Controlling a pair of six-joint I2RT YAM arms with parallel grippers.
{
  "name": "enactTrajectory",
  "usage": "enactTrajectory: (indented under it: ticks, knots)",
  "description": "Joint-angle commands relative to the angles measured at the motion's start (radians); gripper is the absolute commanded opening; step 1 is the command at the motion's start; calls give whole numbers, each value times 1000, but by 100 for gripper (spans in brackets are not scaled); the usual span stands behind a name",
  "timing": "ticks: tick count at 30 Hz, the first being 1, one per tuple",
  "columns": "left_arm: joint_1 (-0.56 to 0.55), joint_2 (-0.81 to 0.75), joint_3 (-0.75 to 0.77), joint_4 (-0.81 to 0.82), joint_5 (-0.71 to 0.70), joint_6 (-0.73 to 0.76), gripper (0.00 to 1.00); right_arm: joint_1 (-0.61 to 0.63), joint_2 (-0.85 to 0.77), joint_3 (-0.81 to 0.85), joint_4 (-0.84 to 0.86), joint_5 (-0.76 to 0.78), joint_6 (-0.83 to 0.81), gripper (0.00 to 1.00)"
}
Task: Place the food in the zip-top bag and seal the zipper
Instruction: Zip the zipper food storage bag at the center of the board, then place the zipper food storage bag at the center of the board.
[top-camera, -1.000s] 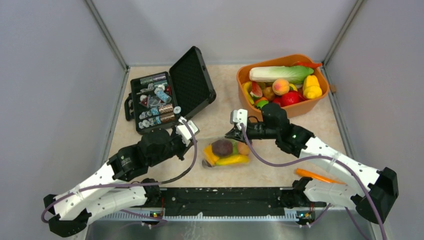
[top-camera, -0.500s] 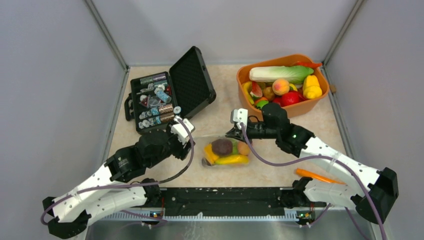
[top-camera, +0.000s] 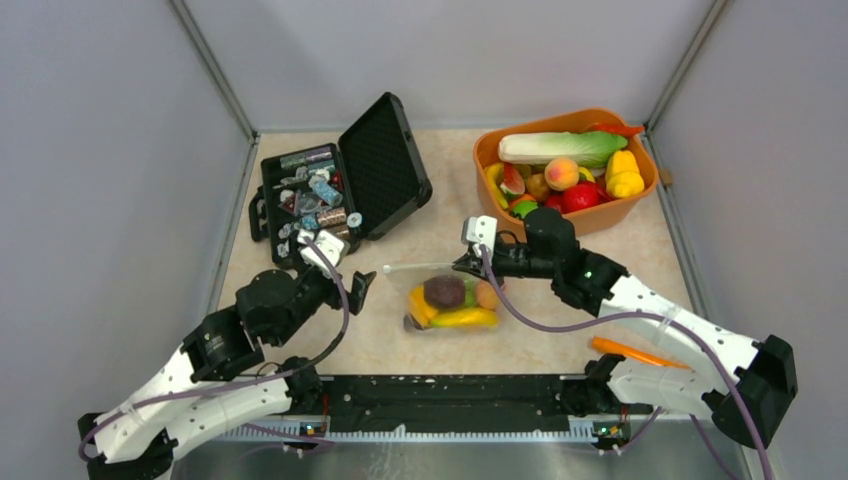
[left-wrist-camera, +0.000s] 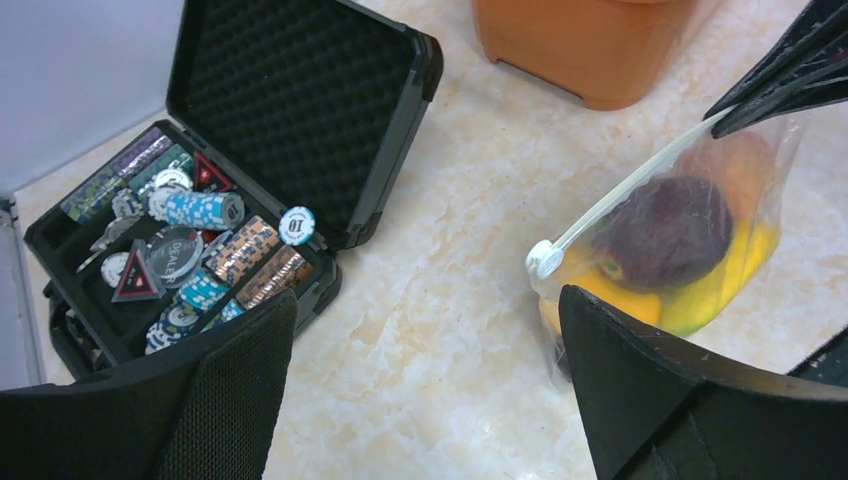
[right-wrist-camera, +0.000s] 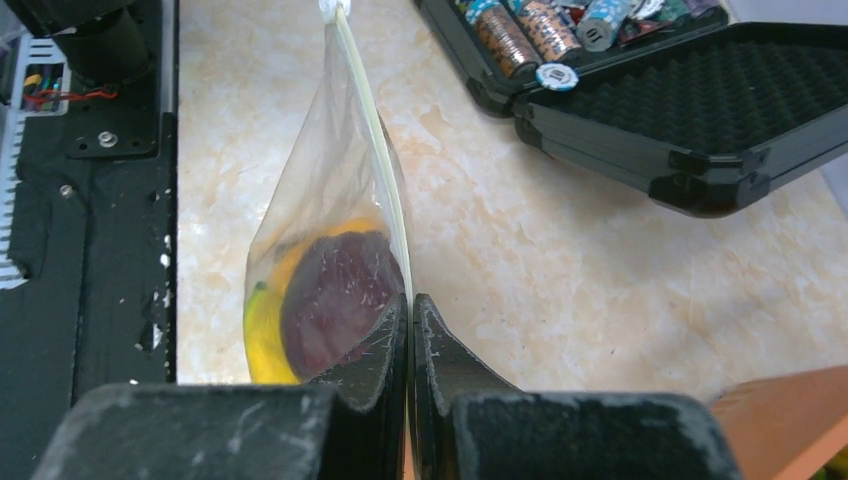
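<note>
The zip-top bag (top-camera: 450, 300) lies at mid-table with food in it: a purple fruit (top-camera: 444, 294) and a yellow banana (top-camera: 462, 320). My right gripper (top-camera: 462, 264) is shut on the bag's zipper edge; in the right wrist view the jaws (right-wrist-camera: 412, 305) pinch the zipper strip (right-wrist-camera: 375, 150), which runs away from them. My left gripper (top-camera: 340, 278) is open and empty, left of the bag. In the left wrist view (left-wrist-camera: 425, 305) the zipper (left-wrist-camera: 630, 185) and its white slider (left-wrist-camera: 545, 260) sit just above my right fingertip (left-wrist-camera: 600, 330).
An orange tub (top-camera: 600, 215) of more toy food stands at the back right. An open black case (top-camera: 340, 185) with poker chips stands at the back left, close to my left gripper. An orange carrot-like toy (top-camera: 635, 352) lies by the right arm's base.
My left gripper has drawn back to the left, away from the bag's left end, and stands open. The right gripper and the bag have stayed put.
</note>
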Motion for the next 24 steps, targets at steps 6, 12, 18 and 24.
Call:
enactTrajectory:
  ticks: [6,12,18,24]
  knots:
    - [5,53,10,102,-246,-99,99,0,-38,26,161,45,29,0]
    - [4,32,-16,131,-388,-155,99,0,-7,97,206,63,-7,0]
    - [4,-16,-44,136,-408,-176,99,0,80,200,125,190,-100,0]
    - [5,-43,-45,130,-412,-184,99,3,142,203,36,137,-93,0]
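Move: The zip-top bag hangs from the right fingers, its food about 4 cm back, 1 cm to the left and some 9 cm below them; the white slider is 13 cm straight left of them. From the right hand, the black lid stands roughly 22 cm ahead and 15 cm left, the orange tub 22 cm ahead and 25 cm right. For the empty left hand, the food is level, 15 cm right and 14 cm down; the slider is 3 cm ahead, 4 cm right. The bag is drawn forward and up by the right hand, about 6 cm each way and picking up speed, its shut fingers still pinching the right end of the zip while the wrist tips the fingers slightly. Away from the slider, the left hand swings left and forward towards the chip case, turning some 25 degrees counter-clockwise with fingers wide open and empty. ##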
